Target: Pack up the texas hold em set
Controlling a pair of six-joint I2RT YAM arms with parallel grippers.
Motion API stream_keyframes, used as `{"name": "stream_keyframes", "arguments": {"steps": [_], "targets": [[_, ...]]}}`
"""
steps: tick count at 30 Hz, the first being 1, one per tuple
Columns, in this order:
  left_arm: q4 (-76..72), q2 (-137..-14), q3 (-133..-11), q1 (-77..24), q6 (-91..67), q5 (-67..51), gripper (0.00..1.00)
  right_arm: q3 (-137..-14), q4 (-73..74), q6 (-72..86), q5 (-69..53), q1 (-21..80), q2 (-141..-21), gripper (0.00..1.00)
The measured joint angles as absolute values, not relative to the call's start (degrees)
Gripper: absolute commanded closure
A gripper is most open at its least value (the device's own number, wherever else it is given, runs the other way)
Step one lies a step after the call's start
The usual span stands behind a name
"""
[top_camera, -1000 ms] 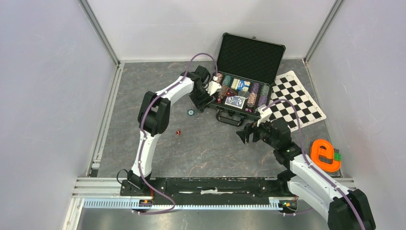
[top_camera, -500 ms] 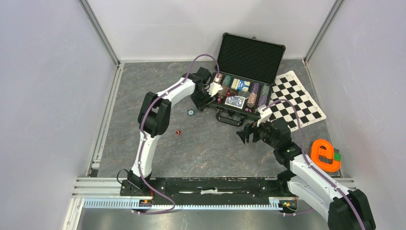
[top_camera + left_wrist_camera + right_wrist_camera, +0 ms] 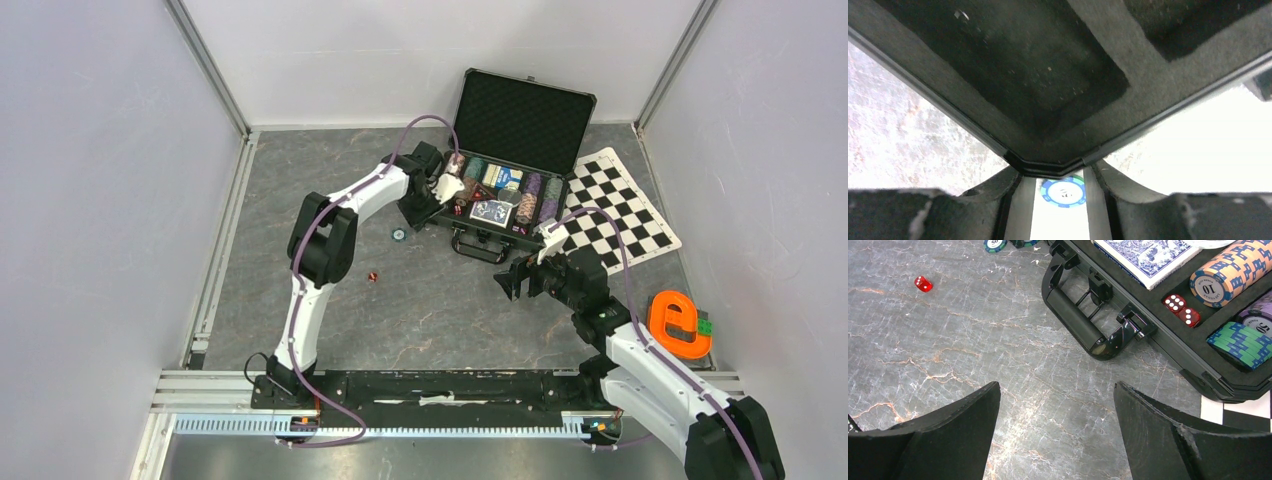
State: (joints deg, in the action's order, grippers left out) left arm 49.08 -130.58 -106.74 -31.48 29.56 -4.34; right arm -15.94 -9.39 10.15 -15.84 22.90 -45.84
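The black case [image 3: 525,115] stands open at the back, its lid upright. In the base lie rows of striped chips [image 3: 1228,275], a blue card deck [image 3: 1148,255] and two red dice [image 3: 1175,302]. My left gripper [image 3: 428,205] is down near the floor, just outside the case's left front corner [image 3: 1048,167], open with a narrow gap and nothing held. Through that gap a blue chip [image 3: 1064,192] shows on the floor [image 3: 398,234]. A loose red die [image 3: 372,276] lies further forward. My right gripper [image 3: 515,280] stands wide open and empty [image 3: 1055,390], in front of the case handle [image 3: 1078,322].
A black-and-white checkered mat [image 3: 620,205] lies to the right of the case, partly under it. An orange ring-shaped object [image 3: 678,322] sits near the right wall beside my right arm. Walls close in the grey marbled floor on three sides.
My left gripper's jaws have drawn closer together, and it has shifted slightly toward the case corner. The right arm, the chip and the die have not moved.
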Motion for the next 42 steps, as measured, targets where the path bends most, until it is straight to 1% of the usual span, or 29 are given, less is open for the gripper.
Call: {"name": "stream_keyframes", "arguments": {"steps": [5, 10, 12, 15, 16, 18, 26, 31, 36, 42], "targets": [[50.02, -129.25, -104.66, -31.83, 28.8, -4.51, 0.57, -15.94, -9.39, 10.15, -15.88, 22.9, -45.8, 0.11], [51.16, -125.58, -99.02, -32.69, 25.58, -3.81, 0.56, -15.94, -9.39, 10.17, -15.88, 22.87, -45.47, 0.11], [51.66, -124.2, -96.77, -32.88, 24.18, -3.05, 0.52, -15.94, -9.43, 10.17, -15.9, 22.87, -45.41, 0.11], [51.51, -121.91, -93.78, -33.04, 22.48, -3.05, 0.38, -15.94, -9.41, 10.17, -15.94, 22.9, -45.41, 0.11], [51.51, -121.32, -93.3, -33.06, 22.11, -3.05, 0.35, -15.94, -9.41, 10.17, -15.99, 22.87, -45.41, 0.11], [51.11, -120.22, -93.01, -33.3, 21.26, -3.14, 0.33, -15.94, -9.41, 10.17, -16.03, 22.9, -45.41, 0.11], [46.44, -117.14, -92.97, -35.35, 20.18, -2.83, 0.33, -15.94, -9.41, 10.17, -16.03, 22.87, -45.43, 0.11], [45.21, -117.38, -92.99, -35.77, 20.1, -2.44, 0.28, -15.94, -9.43, 10.17, -16.03, 22.87, -45.43, 0.11], [46.59, -120.95, -96.53, -34.89, 20.08, -2.98, 0.28, -15.94, -9.74, 10.17, -16.05, 22.87, -46.11, 0.11], [48.12, -124.33, -98.63, -33.5, 20.1, -3.27, 0.25, -15.94, -9.8, 10.17, -16.01, 22.87, -46.19, 0.11]]}}
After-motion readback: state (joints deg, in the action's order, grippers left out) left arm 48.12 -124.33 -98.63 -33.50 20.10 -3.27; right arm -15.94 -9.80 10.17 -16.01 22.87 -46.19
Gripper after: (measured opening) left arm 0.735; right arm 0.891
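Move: The left fingers are already around the poker chip, about a centimetre below their point, with the case's corner just beyond, roughly 2 cm ahead and 2 cm right. A second chip lies about 5 cm back and 5 cm left, the case handle some 6 cm back and 13 cm right, the red die roughly 15 cm back and 11 cm left. From the right hand, the held chip lies about 15 cm ahead, 18 cm left and 10 cm below. Left hand drags the chip about 6 cm back from the case, opens, rises, then lowers open, slightly forward-right. ##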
